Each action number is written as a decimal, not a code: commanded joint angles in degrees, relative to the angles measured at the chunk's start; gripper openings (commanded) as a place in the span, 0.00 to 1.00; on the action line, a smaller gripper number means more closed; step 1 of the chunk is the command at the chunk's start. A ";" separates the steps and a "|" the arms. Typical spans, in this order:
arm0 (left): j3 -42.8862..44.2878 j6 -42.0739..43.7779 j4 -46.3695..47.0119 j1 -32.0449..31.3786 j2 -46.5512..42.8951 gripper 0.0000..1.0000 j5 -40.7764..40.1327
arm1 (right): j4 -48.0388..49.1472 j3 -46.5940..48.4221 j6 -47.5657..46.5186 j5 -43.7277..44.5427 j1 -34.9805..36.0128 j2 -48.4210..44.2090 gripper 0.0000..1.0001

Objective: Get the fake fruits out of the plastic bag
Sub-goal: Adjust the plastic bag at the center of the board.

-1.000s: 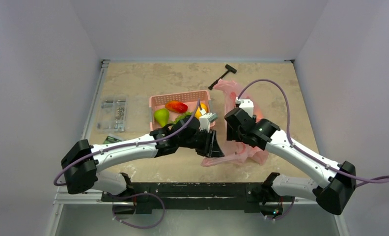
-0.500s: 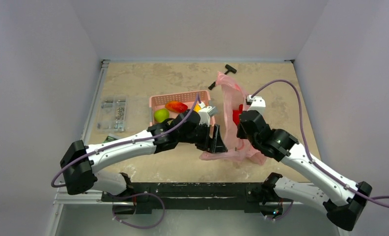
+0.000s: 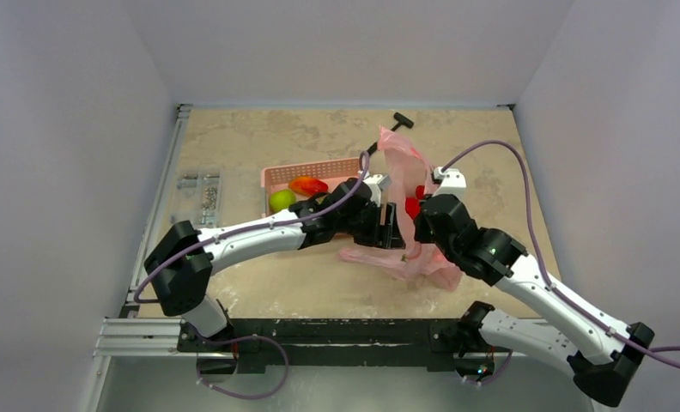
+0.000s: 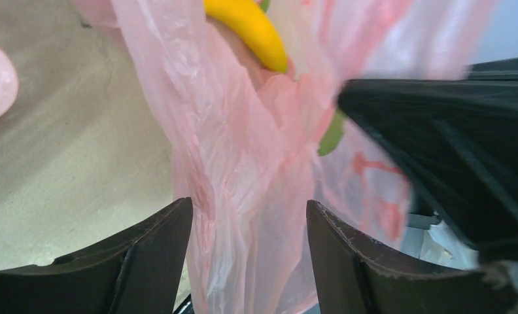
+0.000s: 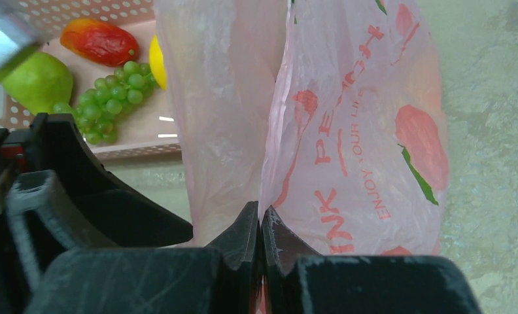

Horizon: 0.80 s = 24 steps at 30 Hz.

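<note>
The pink plastic bag [image 3: 398, 163] hangs stretched upright to the right of the basket. My right gripper [image 5: 261, 212] is shut on a fold of the bag's film [image 5: 348, 131] and holds it up; in the top view it [image 3: 418, 230] is at the bag's right side. My left gripper [image 4: 248, 206] is open, with a hanging fold of the bag [image 4: 243, 163] between its fingers, not pinched. A yellow banana [image 4: 250, 26] shows inside the bag above that fold. A red shape [image 3: 414, 204] shows through the bag. I cannot see an orange-yellow fruit in the bag.
The rigid pink basket [image 3: 311, 169] left of the bag holds a green pear [image 5: 37, 78], green grapes [image 5: 109, 98], a red-orange fruit [image 5: 99, 40] and a yellow fruit [image 5: 156, 62]. A black T-handle tool [image 3: 390, 130] lies behind the bag. A clear parts box [image 3: 197, 199] sits at the left.
My right gripper has lifted the bag so it stands taller. My left arm has reached right and farther in, bringing its open fingers around a fold of the bag.
</note>
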 commanded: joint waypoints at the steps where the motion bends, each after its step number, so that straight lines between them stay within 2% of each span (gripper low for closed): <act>1: -2.43 0.17 2.70 0.22 -0.18 0.63 -1.90 | -0.99 0.54 3.20 3.27 -0.01 -4.23 0.00; 6: -10.21 -0.21 2.82 0.22 0.33 0.61 -5.33 | -3.43 -1.15 11.06 11.68 0.04 -15.06 0.00; 9: -15.71 -0.35 2.09 0.22 -1.57 0.60 -10.02 | -0.32 -4.68 10.53 13.28 0.06 -22.48 0.00; 12: -18.85 0.25 1.70 0.26 -4.34 0.61 -11.08 | 3.20 -6.82 8.63 13.83 -0.01 -26.52 0.00; 16: -18.16 2.46 0.52 -0.04 -7.63 0.62 -9.51 | 4.17 -5.43 5.47 12.97 0.02 -24.03 0.00; 21: -14.91 4.53 -0.22 -0.39 -15.25 0.66 -3.38 | 0.90 -2.42 4.72 7.58 -0.01 -17.17 0.00; 24: -12.07 6.64 -4.35 -0.49 -19.95 0.68 -4.08 | -2.17 -0.48 5.61 6.52 0.02 -15.15 0.00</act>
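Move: The plastic bag's loose near-left flap lies some 6 cm to the left of my left hand, 4 cm nearer me and about 8 cm below. The bag's middle is roughly 8 cm to this hand's right, 4 cm ahead and 10 cm down; the pink basket is about 20 cm left, 11 cm ahead and 14 cm down. My right hand already pinches the bag's right rim; the bag's middle is some 3 cm to its right, neither ahead nor back, and 14 cm below. I keep the bag's rim pinched and haul it right and up about 9 cm, drawing slightly back and tipping my right fingers up, then ease partway back. Meanwhile my left hand, fingers still open, sweeps down about 13 cm and left beside the near-left lip, fingertips steepening some 20 degrees, then climbs back most of that height. ##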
